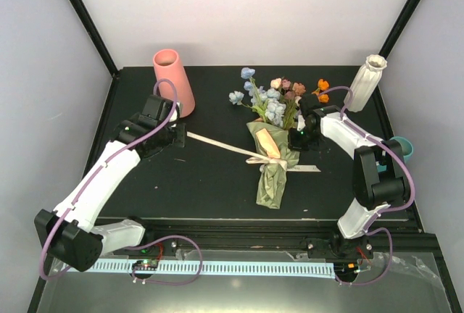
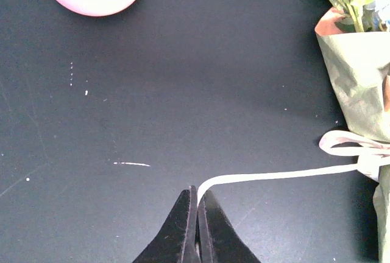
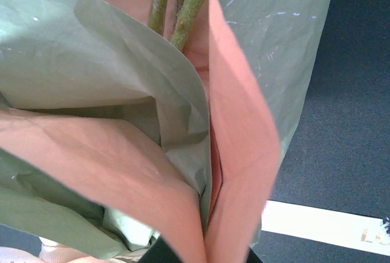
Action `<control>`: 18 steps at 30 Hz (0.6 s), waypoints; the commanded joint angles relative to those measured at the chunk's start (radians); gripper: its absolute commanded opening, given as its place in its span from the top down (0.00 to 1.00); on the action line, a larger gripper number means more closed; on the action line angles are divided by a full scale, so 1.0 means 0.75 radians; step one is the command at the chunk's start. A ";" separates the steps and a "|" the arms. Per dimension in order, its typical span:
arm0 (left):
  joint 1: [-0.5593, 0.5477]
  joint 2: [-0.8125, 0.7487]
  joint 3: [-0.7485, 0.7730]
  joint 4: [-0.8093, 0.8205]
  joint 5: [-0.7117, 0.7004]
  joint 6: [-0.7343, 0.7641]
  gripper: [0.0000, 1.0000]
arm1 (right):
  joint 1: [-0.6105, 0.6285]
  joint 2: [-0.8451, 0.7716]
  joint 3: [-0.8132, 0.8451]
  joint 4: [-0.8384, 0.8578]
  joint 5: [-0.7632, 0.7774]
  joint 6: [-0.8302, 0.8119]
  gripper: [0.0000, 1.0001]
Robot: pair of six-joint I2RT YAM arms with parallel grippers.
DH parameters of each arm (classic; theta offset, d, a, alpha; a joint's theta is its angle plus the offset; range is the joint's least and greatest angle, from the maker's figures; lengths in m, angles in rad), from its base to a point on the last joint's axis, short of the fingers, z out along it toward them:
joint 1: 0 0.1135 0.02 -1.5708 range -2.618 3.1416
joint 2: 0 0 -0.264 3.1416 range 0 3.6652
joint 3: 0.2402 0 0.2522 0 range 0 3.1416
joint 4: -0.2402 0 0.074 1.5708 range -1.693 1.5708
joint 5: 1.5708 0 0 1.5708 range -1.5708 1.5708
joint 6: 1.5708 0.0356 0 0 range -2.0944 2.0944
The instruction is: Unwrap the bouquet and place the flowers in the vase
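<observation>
The bouquet (image 1: 272, 155) lies mid-table, wrapped in olive-green paper with a peach inside. Its flowers (image 1: 272, 96) point toward the back. A cream ribbon (image 1: 221, 145) is tied around the wrap and runs out to the left. My left gripper (image 1: 179, 136) is shut on that ribbon's end (image 2: 274, 175), with both fingertips (image 2: 186, 205) pressed together. My right gripper (image 1: 296, 138) is at the wrap's right edge, shut on a fold of the paper (image 3: 237, 129), which hides its fingers. Green stems (image 3: 183, 1) show inside the wrap. The white ribbed vase (image 1: 368, 80) stands at the back right.
A pink cylinder vase (image 1: 174, 80) stands at the back left, just behind my left gripper. A teal vase (image 1: 403, 149) sits at the right edge behind the right arm. A loose ribbon tail (image 1: 308, 169) lies right of the wrap.
</observation>
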 commanded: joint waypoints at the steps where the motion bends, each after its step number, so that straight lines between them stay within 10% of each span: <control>1: 0.011 -0.019 0.050 -0.051 -0.093 -0.024 0.98 | 0.012 -0.004 -0.009 0.023 -0.007 -0.011 0.98; 18: 0.049 -0.128 0.158 -0.169 -0.617 0.056 0.98 | 0.076 0.015 0.071 0.005 -0.046 0.022 0.99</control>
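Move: The left hand, pinching the ribbon's end high over the table, has the bow's knot about 27 cm to its right, some 3 cm back and 17 cm lower; the pink vase stands roughly 15 cm ahead and 3 cm left of it. From the right hand, shut on the wrapper, the knot lies about 6 cm left, 3 cm back and 4 cm below, and the flowers about 16 cm ahead and 4 cm left. Still pinching the ribbon's end, the left hand pulls it farther away from the knot, creeping left at first and then hauling faster left and up, about 7 cm left and 4 cm higher in all, while the wrist turns some 15 degrees counter-clockwise and rolls as much, its left side rising. The right hand keeps its closed hold on the wrapper against this pull and drifts only about 1 cm left with it. ##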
